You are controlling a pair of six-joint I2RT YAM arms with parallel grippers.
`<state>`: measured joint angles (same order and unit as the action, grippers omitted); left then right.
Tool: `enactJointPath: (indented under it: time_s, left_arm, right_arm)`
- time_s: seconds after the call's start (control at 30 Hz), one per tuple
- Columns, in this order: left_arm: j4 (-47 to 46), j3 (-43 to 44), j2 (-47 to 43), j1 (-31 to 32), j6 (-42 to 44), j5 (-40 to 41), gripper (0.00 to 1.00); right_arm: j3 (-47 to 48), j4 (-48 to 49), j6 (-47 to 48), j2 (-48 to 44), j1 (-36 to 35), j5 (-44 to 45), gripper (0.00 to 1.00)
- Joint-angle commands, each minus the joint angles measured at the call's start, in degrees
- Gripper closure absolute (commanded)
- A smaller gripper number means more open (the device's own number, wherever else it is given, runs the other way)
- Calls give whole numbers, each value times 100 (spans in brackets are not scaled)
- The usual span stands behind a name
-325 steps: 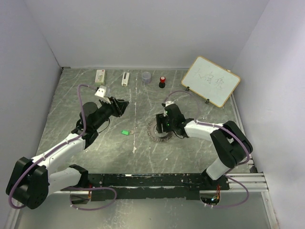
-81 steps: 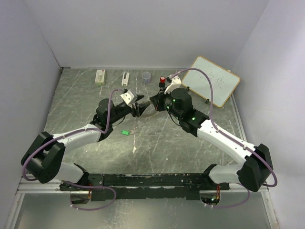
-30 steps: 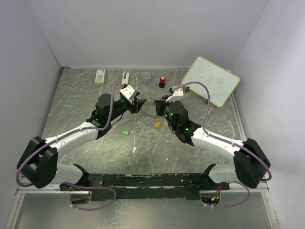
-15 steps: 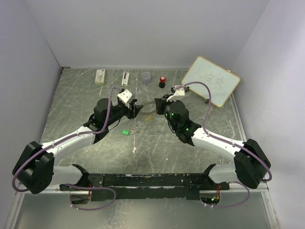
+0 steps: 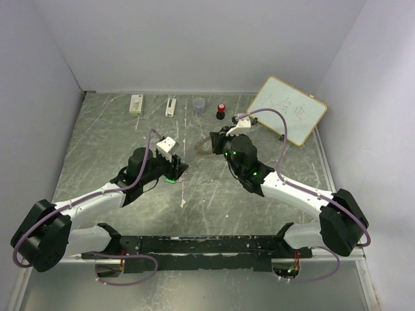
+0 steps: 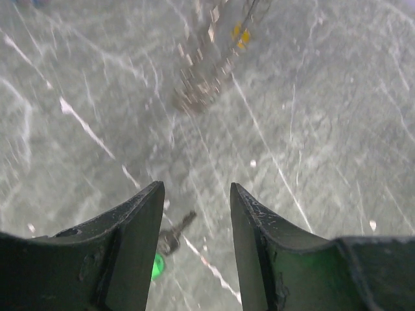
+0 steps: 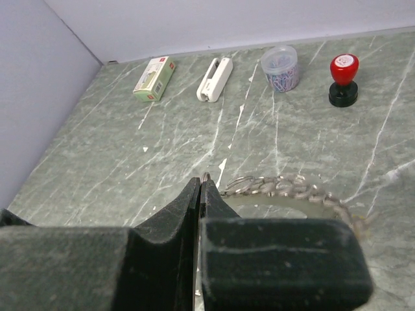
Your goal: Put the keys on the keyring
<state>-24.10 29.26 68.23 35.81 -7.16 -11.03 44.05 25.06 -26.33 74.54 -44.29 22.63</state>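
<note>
My right gripper [image 5: 213, 141] [image 7: 203, 180] is shut on the thin edge of the keyring [image 5: 203, 145], a ridged silver ring [image 7: 285, 187] held above the table. In the left wrist view the keyring [image 6: 201, 84] is a blur ahead, with a yellow-orange key head [image 6: 240, 35] at it. I cannot tell whether that key hangs on the ring. My left gripper [image 5: 178, 170] [image 6: 194, 188] is open and empty, low over the table. The green-headed key [image 6: 157, 264] lies by the left finger, its shaft pointing between the fingers; it also shows in the top view [image 5: 170, 180].
Along the back edge stand a small box [image 5: 135, 104], a white stapler [image 5: 170, 107], a grey cup of clips [image 5: 199, 104] and a red-capped black knob [image 5: 221, 111]. A whiteboard [image 5: 286, 109] leans at the back right. Grey walls enclose three sides.
My left gripper has drawn back from the keyring toward the near side and come down by the green key. My right gripper has kept hold of the keyring and barely moved.
</note>
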Motion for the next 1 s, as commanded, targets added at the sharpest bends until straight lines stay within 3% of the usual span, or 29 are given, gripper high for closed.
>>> enactJointPath:
  time_s: [0.0,0.27,0.43,0.97]
  left_arm:
    - [670,-252,-168,46,-420,157,44]
    - [1205,-253,208,-11,-832,426,41]
    - [1175,-87,725,-466,-1092,-185,41]
    - [1049,259,1508,-687,-826,-496,43]
  right_arm:
    - [187,123,9,-172,33,-78,100]
    - [115,36,57,-309,43,-153,100]
    - [75,-22,85,-429,41,-150,100]
    - [33,-32,113,-449,82,-170,100]
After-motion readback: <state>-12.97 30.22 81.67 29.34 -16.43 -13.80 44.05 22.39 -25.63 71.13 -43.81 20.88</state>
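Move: The dark key lies on the table some 14 cm below the left hand, about 1 cm ahead and 2 cm to its left. Its green tag lies level ahead with the left hand and about 5 cm to its left, at the same depth. The keyring hangs roughly 8 cm ahead of the left hand, 9 cm to its right and 3 cm higher. From the right hand the key is about 8 cm back, 13 cm left and 22 cm below. The dark key with the green tag gets the left hand coming down to it: about 11 cm down and 3.5 cm to the left, easing back slightly before returning forward, with the fingers tipping down nearly 30 degrees and staying apart. Most of the drop is done early, then the hand hovers close above. The right hand keeps its pinch on the keyring and rises slightly. ##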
